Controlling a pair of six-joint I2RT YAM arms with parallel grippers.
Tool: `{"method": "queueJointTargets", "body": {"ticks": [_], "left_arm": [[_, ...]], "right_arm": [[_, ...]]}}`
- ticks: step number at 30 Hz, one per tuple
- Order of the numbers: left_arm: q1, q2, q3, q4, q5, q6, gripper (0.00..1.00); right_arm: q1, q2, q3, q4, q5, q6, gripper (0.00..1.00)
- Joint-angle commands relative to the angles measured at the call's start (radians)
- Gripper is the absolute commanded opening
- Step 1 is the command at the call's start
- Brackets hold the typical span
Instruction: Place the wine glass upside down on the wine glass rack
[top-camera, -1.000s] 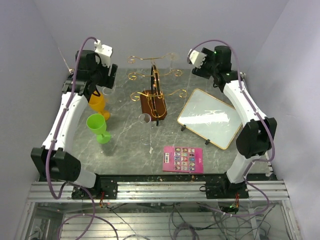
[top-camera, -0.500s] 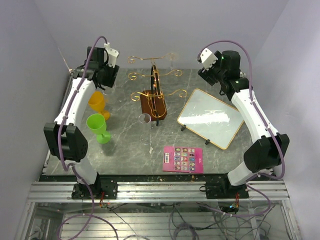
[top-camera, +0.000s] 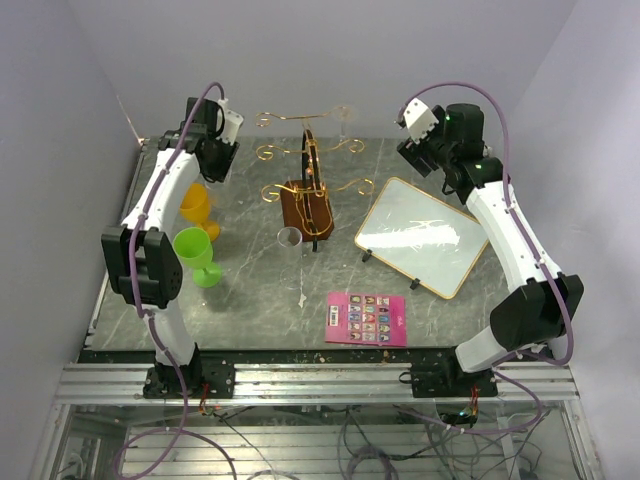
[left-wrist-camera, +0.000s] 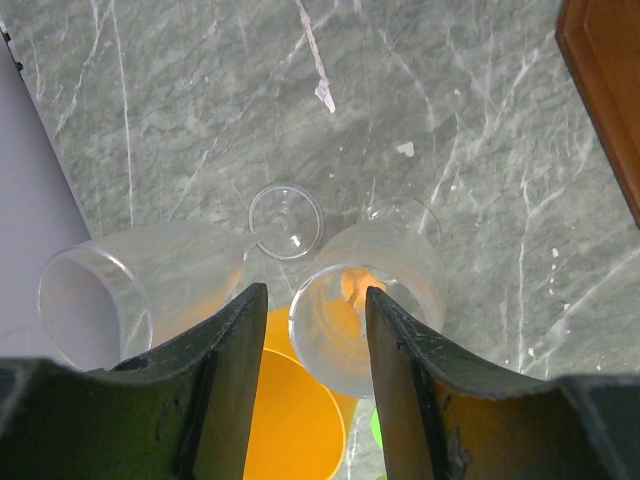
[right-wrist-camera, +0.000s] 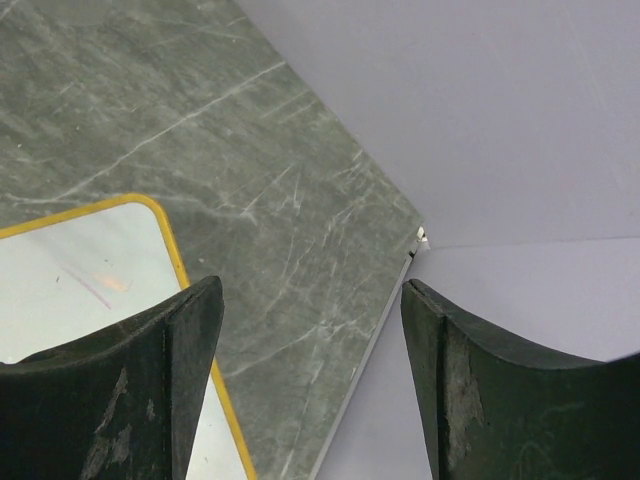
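Observation:
The wine glass rack is gold wire on a brown wooden base, whose corner shows in the left wrist view. A clear wine glass stands upright below my left gripper, its rim reaching past the right finger. The jaws are partly apart and grip nothing. A second clear glass stands upright to the left. A third clear glass stands in front of the rack base. The left gripper is high at the back left. My right gripper hangs open and empty over the back right corner.
An orange glass and a green glass stand at the left, the orange one right under the left fingers. A gold-framed white board lies at the right, a pink card near the front. The left wall is close.
The left arm has folded upward, its elbow rising and the gripper coming down, with the jaws narrowing. The right arm has shifted a little toward the front.

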Motion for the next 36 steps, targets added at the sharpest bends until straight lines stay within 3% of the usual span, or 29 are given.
{"method": "queueJointTargets", "body": {"ticks": [1,12,23,32,36], "left_arm": [[0.008,0.000,0.031,-0.037,-0.031,0.029,0.54],[0.008,0.063,0.083,-0.074,-0.028,0.047,0.39],[0.008,0.096,0.101,-0.074,-0.028,0.060,0.33],[0.008,0.091,0.113,-0.073,0.030,0.066,0.12],[0.008,0.070,0.108,-0.056,0.055,0.072,0.07]], "right_arm": [[0.002,-0.026,-0.010,-0.011,-0.005,0.015,0.72],[0.003,-0.027,-0.026,-0.018,-0.002,-0.003,0.72],[0.002,-0.021,-0.020,-0.027,-0.003,-0.003,0.73],[0.002,-0.019,-0.017,-0.021,0.000,0.014,0.73],[0.003,-0.018,-0.009,-0.022,0.000,0.028,0.74]]}}
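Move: The wine glass to be taken stands almost under the left hand, level with it and about 3 cm to its right, its middle some 10 cm below the fingertips. A second wine glass stands about 4 cm ahead and 5 cm left of the hand, the orange goblet 5 cm back and 4 cm left, and the rack about 21 cm to the right. From the idle right hand the wine glass lies some 43 cm to the left, about level in reach and 20 cm lower. The left hand sinks about 2 cm onto the near wine glass's rim, easing forward only slightly while its fingers tip some 5 degrees further down, with one finger inside the bowl and the other outside its left wall. The fingers draw together from roughly half open to nearly shut, the last of it with the hand almost still, and pinch the thin left wall just at the rim. ##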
